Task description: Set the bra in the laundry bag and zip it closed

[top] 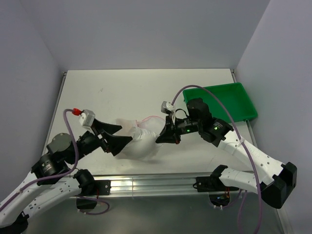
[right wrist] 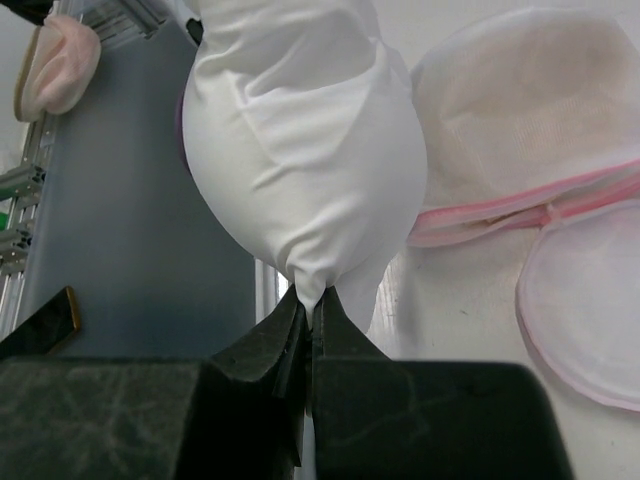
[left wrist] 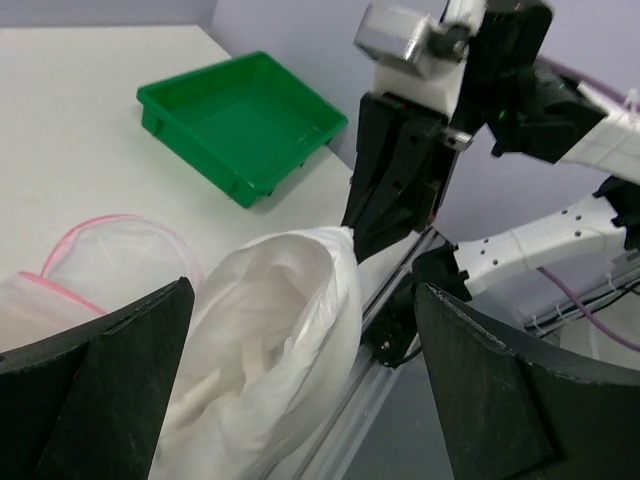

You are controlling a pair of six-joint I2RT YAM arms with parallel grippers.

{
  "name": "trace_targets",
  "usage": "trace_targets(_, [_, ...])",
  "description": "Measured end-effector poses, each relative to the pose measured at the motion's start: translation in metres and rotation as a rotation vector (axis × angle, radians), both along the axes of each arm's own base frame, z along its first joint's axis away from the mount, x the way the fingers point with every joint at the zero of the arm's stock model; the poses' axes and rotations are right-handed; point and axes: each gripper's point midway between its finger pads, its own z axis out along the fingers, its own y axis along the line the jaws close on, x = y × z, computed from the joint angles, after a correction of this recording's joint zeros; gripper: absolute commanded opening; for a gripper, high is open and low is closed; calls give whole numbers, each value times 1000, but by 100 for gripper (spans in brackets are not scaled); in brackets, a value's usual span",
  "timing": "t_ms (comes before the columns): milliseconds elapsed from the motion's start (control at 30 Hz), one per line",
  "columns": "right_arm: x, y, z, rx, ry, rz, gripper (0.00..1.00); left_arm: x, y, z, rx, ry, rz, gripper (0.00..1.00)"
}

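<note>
The bra (top: pixel 141 141) looks like pale, white-cream fabric, bunched into a rounded lump near the table's front edge. My right gripper (top: pixel 158 140) is shut on a pinch of its edge, seen close in the right wrist view (right wrist: pixel 310 315), with the bra (right wrist: pixel 300 140) hanging ahead of it. My left gripper (top: pixel 117 136) is open, its fingers (left wrist: pixel 100 380) on either side of the bra (left wrist: pixel 270 330); I cannot tell if they touch it. The laundry bag (top: pixel 151 121) lies unzipped just behind, its mesh halves (right wrist: pixel 530 110) and pink zipper band spread on the table. It also shows in the left wrist view (left wrist: pixel 110 255).
A green plastic tray (top: pixel 226 100) stands at the back right, also in the left wrist view (left wrist: pixel 240 115). An aluminium rail (top: pixel 146 184) runs along the table's near edge, just in front of the bra. Walls close in the table on three sides.
</note>
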Motion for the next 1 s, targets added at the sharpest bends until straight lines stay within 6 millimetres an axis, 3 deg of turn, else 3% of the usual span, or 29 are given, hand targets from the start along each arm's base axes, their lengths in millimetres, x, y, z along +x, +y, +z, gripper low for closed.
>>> trace_targets(300, [-2, 2, 15, 15, -42, 52, 0, 4, -40, -58, 135, 107, -129, 98])
trace_targets(433, [-2, 1, 13, 4, -41, 55, 0, -1, -46, -58, 126, 100, -177, 73])
trace_targets(467, [-2, 1, 14, 3, -42, 55, 0, -2, -46, -56, 118, 94, -184, 52])
trace_targets(633, [0, 0, 22, 5, -62, 43, 0, -7, -47, -46, 79, 62, -210, 0])
trace_targets(700, [1, -1, 24, 5, -70, 34, 1, -9, -47, -41, 63, 46, -215, 0])
trace_targets(800, [2, -2, 30, 11, -84, 15, 51, -9, -47, -35, 42, 27, -215, 0])
trace_targets(833, [3, -3, 32, 15, -87, 8, 83, -9, -47, -33, 37, 25, -214, 0])
trace_targets(900, [4, -4, 38, 27, -103, -7, 99, -8, -47, -32, 26, 19, -213, 0])
trace_targets(1000, [5, -5, 49, 46, -128, -26, 100, -7, -49, -31, 17, 12, -213, 0])
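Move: The white bra, its right end pinched in the right fingers, has its middle about 7 cm to the left hand's right, 2 cm back and 9 cm below. From the right hand this middle lies about 8 cm left, 1 cm back and 1 cm below. The laundry bag's body lies on the table some 20 cm ahead of the left hand, 3 cm to its left and 33 cm below; its round lid is about 15 cm farther right and 5 cm farther out. Down and to its right goes the open left hand, about 6 cm down and nearly 5 cm across, to the near left edge of the hanging white bra, where its fingers close and pinch the fabric; it then lifts about 3 cm, having turned some 10 degrees clockwise. The right hand keeps its pinch while easing up a little, then opens wide only after the left has shut, rising to about 5 cm in all. ##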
